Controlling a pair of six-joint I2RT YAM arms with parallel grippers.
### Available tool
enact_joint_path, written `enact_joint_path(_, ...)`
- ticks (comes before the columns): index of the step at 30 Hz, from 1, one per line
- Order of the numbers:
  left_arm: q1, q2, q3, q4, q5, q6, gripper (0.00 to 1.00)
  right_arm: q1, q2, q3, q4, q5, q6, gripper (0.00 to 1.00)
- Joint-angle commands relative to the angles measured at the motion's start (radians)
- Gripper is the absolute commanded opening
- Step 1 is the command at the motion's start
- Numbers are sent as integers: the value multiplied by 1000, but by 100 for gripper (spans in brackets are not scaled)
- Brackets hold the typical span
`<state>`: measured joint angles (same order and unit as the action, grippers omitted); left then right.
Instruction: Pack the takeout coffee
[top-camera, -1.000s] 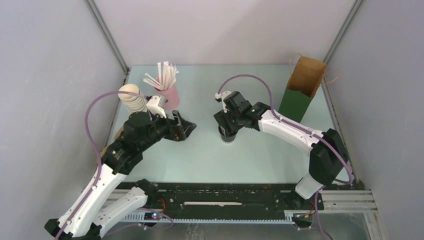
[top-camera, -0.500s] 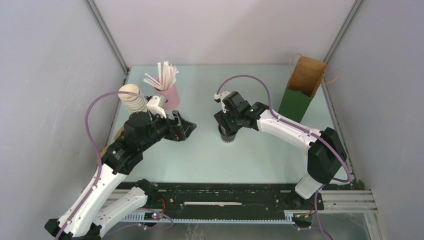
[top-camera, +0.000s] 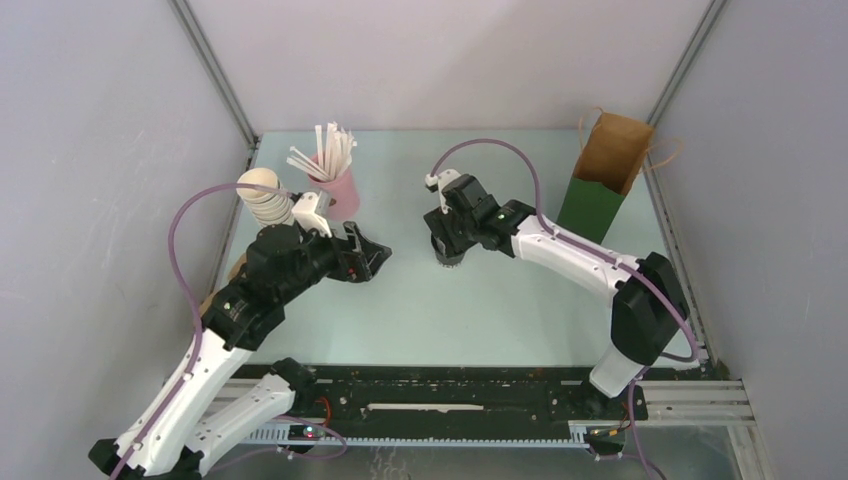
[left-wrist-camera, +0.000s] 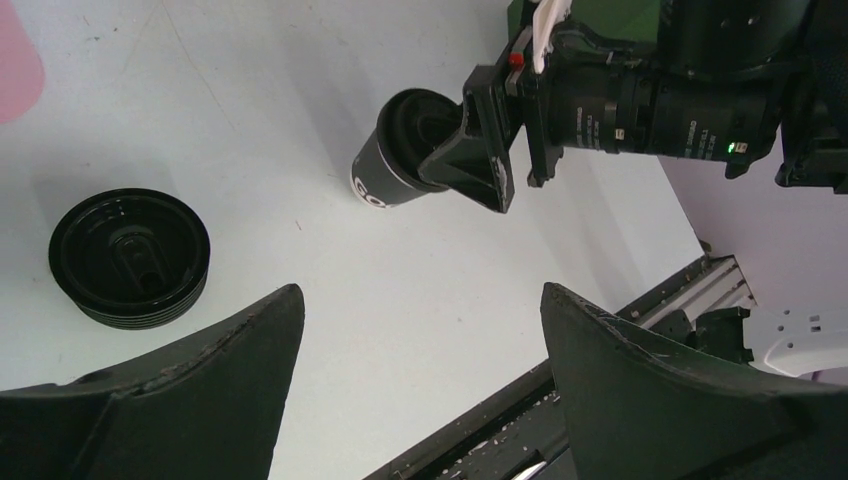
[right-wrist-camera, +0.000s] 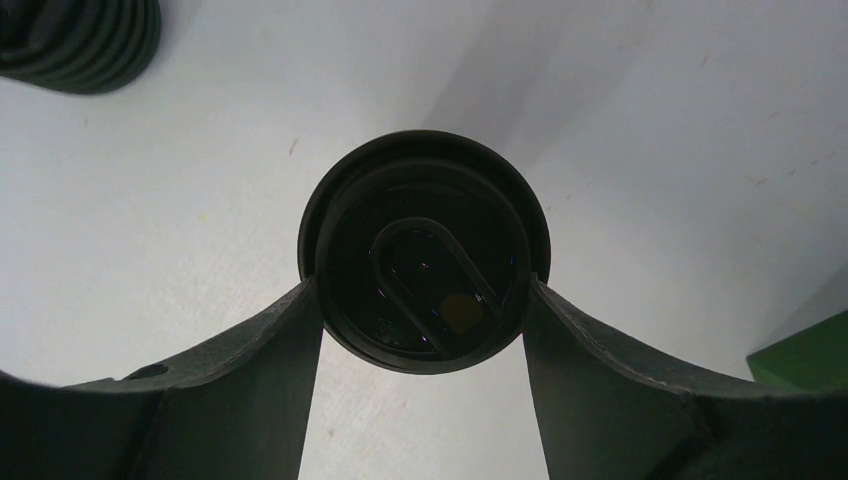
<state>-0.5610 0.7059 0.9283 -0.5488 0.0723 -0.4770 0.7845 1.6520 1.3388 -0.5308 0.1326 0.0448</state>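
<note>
The takeout coffee is a small dark paper cup with a black lid, near the middle of the table. My right gripper is shut on it, one finger against each side of the lid. In the left wrist view the cup leans under the right gripper's fingers. The brown and green paper bag stands upright at the back right, apart from the cup. My left gripper hangs open and empty to the left of the cup, its jaws wide apart.
A squat stack of black lids lies on the table near my left gripper. A stack of cream cups and a pink holder of white sticks stand at the back left. Grey walls enclose the table.
My right gripper's fingers have closed onto the coffee's lid, and gripper and cup have shifted slightly back and to the left. The left arm has stayed still.
</note>
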Motion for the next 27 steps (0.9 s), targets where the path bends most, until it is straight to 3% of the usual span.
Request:
enact_joint_path(1,-6,-26,-17,-11,-34,33,93,-24,42,88,121,35,-29,63)
enact_joint_path(13,-5,-63,-23,-57,-70,61,93,-117,383,527,51,-16,-76,61)
enact_joint_path(22,-4,-34,-22,-56,-103,81,93,-131,640,931,-110,-28,-109,62)
enact_joint_path(27,-2,-17,-25,-40,-89,79,93,-131,718,1017,-107,-43,-126,63)
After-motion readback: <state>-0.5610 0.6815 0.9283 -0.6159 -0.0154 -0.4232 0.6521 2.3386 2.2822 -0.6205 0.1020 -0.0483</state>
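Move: The right hand holds the lidded cup just clear of the table. The empty spot it is taken to lies about 19 cm ahead and 7 cm left, some 10 cm below. The pink straw holder stands roughly 14 cm ahead and 24 cm left of this hand, the stacked black lids 20 cm left and 3 cm back. From the left hand, that spot is about 30 cm ahead, 5 cm right and 23 cm below. Keeping its pinch on the rim of the black lid, the right hand carries the cup forward about 19 cm and left some 7 cm, towards the open far part of the table to the right of the pink straw holder. It arcs up 3 cm, then sinks about half of that while slowing, the fingers tipping outward some 10 degrees. The open, empty left hand drifts 2 cm left. ##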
